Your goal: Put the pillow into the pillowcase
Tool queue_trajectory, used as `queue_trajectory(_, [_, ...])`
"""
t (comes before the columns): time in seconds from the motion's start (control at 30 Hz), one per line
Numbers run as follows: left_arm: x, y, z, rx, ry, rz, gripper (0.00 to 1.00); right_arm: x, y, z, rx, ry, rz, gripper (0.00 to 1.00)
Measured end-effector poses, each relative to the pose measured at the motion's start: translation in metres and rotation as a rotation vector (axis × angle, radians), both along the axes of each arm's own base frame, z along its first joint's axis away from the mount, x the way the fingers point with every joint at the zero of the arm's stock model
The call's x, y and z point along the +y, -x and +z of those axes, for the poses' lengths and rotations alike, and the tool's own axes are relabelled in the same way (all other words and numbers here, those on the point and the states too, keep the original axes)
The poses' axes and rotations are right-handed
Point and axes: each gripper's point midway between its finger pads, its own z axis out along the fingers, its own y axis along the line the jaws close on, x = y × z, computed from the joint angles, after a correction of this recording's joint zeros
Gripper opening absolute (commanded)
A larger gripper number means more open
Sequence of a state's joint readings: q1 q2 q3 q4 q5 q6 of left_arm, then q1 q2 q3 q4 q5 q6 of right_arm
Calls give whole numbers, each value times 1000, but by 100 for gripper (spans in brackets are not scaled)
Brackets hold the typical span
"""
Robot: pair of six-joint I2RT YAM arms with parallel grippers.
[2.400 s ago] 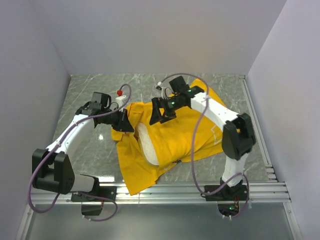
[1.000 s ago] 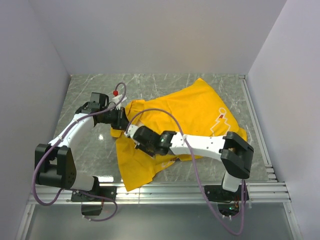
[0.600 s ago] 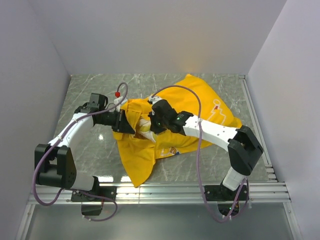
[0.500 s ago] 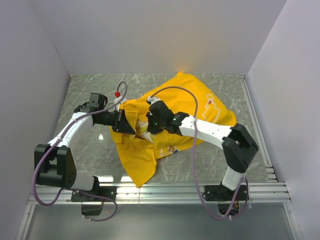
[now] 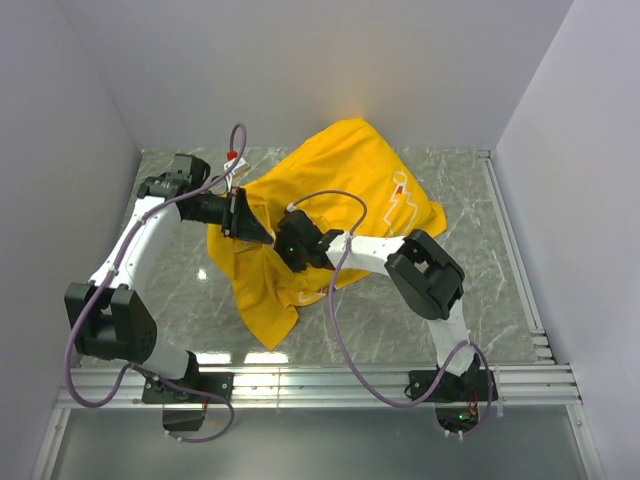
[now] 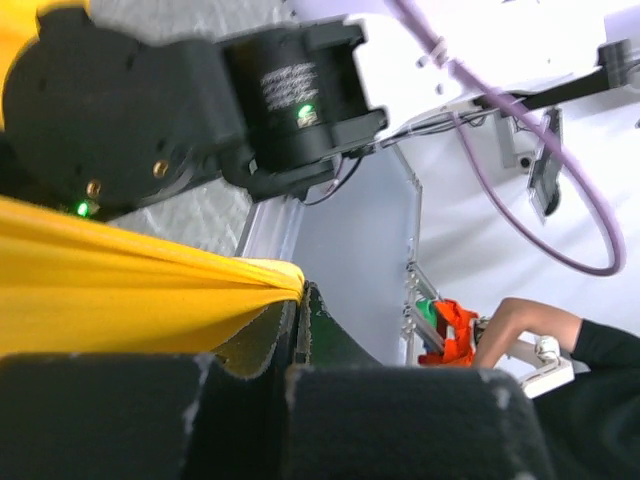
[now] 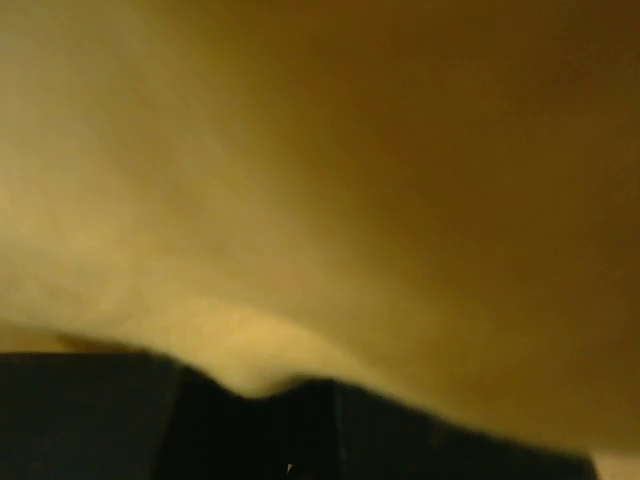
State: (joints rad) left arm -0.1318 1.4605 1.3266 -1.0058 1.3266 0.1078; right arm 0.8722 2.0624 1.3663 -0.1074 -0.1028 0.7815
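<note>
The yellow pillowcase lies bunched across the middle of the table, with one flap hanging toward the near edge. My left gripper is shut on its edge and holds it up; the left wrist view shows the fabric pinched at the gripper. My right gripper is pushed into the folds just right of the left one. The right wrist view shows only yellow fabric close above the dark, closed gripper. The pillow is hidden; no white shows.
Grey marble tabletop inside white walls. Aluminium rails run along the near edge and the right side. The right arm's black motor is close in front of the left wrist camera. Purple cables loop over both arms.
Both grippers have moved toward the back left and the pillowcase has been dragged and bunched that way. The white pillow seen between the grippers before is now covered.
</note>
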Motion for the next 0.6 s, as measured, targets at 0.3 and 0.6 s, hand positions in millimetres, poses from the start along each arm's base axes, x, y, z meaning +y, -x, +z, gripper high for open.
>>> queue_trajectory(0.3, [15,-18,-4,56,29,12,0,-4,16,12,29,-99,20,40])
queue_trajectory(0.6, [20,-22,-20,43,-11,12,3,-28,41,96,-87,-90,168,98])
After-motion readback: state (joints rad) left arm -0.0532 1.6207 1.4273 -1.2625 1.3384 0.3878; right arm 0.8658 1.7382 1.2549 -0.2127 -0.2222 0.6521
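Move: My nearly shut right fingers are down in the folds of the pillowcase, with the covered pillow end just beneath and about 2 cm ahead of them. From that hand, the lip pinched in my left fingers is roughly 22 cm higher, 4 cm left and 4 cm back; the case's loose flap lies about 12 cm back and 5 cm left, near table height. From my left hand, the pillow end is some 6 cm ahead, 3 cm right and 24 cm down. I let go with my right hand, opening from nearly shut to wide while I lift it about 10 cm out of the folds, drawing back some 4 cm and a little right, up towards the lip my left hand holds. My left hand keeps its pinch on that lip, easing a couple of centimetres forward and left, then sinking slightly. ##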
